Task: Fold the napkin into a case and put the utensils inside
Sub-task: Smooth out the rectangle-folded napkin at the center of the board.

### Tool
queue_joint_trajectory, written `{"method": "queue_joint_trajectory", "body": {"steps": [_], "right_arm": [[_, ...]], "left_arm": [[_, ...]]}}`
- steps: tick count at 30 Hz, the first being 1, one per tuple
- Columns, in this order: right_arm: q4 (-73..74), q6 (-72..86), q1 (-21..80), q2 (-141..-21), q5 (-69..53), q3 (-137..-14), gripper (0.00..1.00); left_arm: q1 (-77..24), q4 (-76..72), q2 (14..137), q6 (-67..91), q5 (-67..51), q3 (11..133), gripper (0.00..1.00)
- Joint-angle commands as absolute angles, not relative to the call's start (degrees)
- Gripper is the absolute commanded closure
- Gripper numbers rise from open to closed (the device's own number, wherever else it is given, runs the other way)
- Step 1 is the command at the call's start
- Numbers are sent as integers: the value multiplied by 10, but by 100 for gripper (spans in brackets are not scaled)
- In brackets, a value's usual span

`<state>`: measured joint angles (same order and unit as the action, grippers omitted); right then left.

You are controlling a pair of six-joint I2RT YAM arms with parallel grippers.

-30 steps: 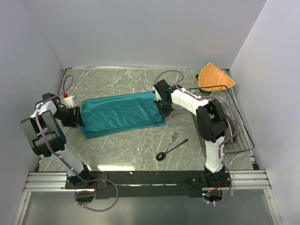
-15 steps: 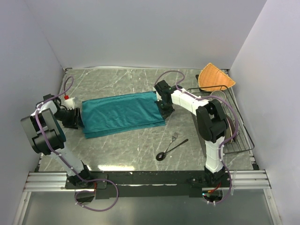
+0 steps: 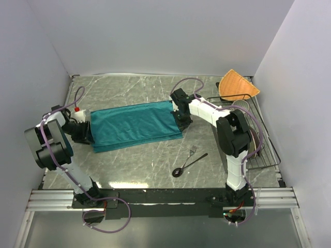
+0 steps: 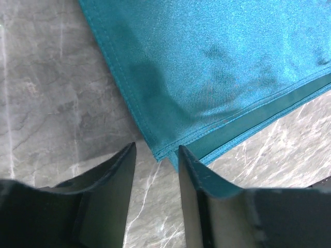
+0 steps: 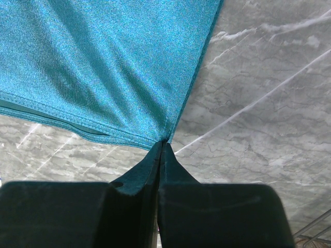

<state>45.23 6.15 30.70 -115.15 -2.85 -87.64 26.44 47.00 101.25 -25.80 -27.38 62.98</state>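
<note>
The teal napkin lies folded into a long band across the marble table. My left gripper is at its left end. In the left wrist view the jaws stand apart, with the napkin's near corner just at their tips and bare marble in the gap. My right gripper is at the band's right end, shut on a pinched corner of the napkin at its tips. The small silver fork and dark spoon lie together on the table in front of the right arm.
An orange fan-shaped cloth sits at the back right corner. A wire rack with dishes stands along the right wall, behind the right arm. White walls close in the table on three sides.
My left gripper has slid a little right, up to the napkin's left end. The right gripper and the napkin have stayed where they were.
</note>
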Motion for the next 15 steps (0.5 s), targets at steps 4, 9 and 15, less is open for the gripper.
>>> {"method": "queue_joint_trajectory", "body": {"steps": [4,9,15], "right_arm": [[455,63,304,-1127,-18,-877,100],[455,62,305,-1128,-18,-878,100],[457,62,304,-1127,-20,-880,100]], "left_arm": [[260,479,1003,-267,-289,623,68],[259,484,1004,-270,-289,621,76],[258,490,1004,-271,-292,622,89]]}}
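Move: The napkin's near-left corner lies almost between the left fingertips, about 1 cm back and 1 cm right of them; the napkin's middle is some 18 cm right and 7 cm ahead. The right hand already has the near-right corner at its shut fingertips, with that near-left corner about 35 cm to its left and 5 cm nearer; the fork lies about 9 cm back and 3 cm right of this hand. Left hand eases about 1 cm back and right, closing its fingers on the near-left corner; right keeps its hold. ##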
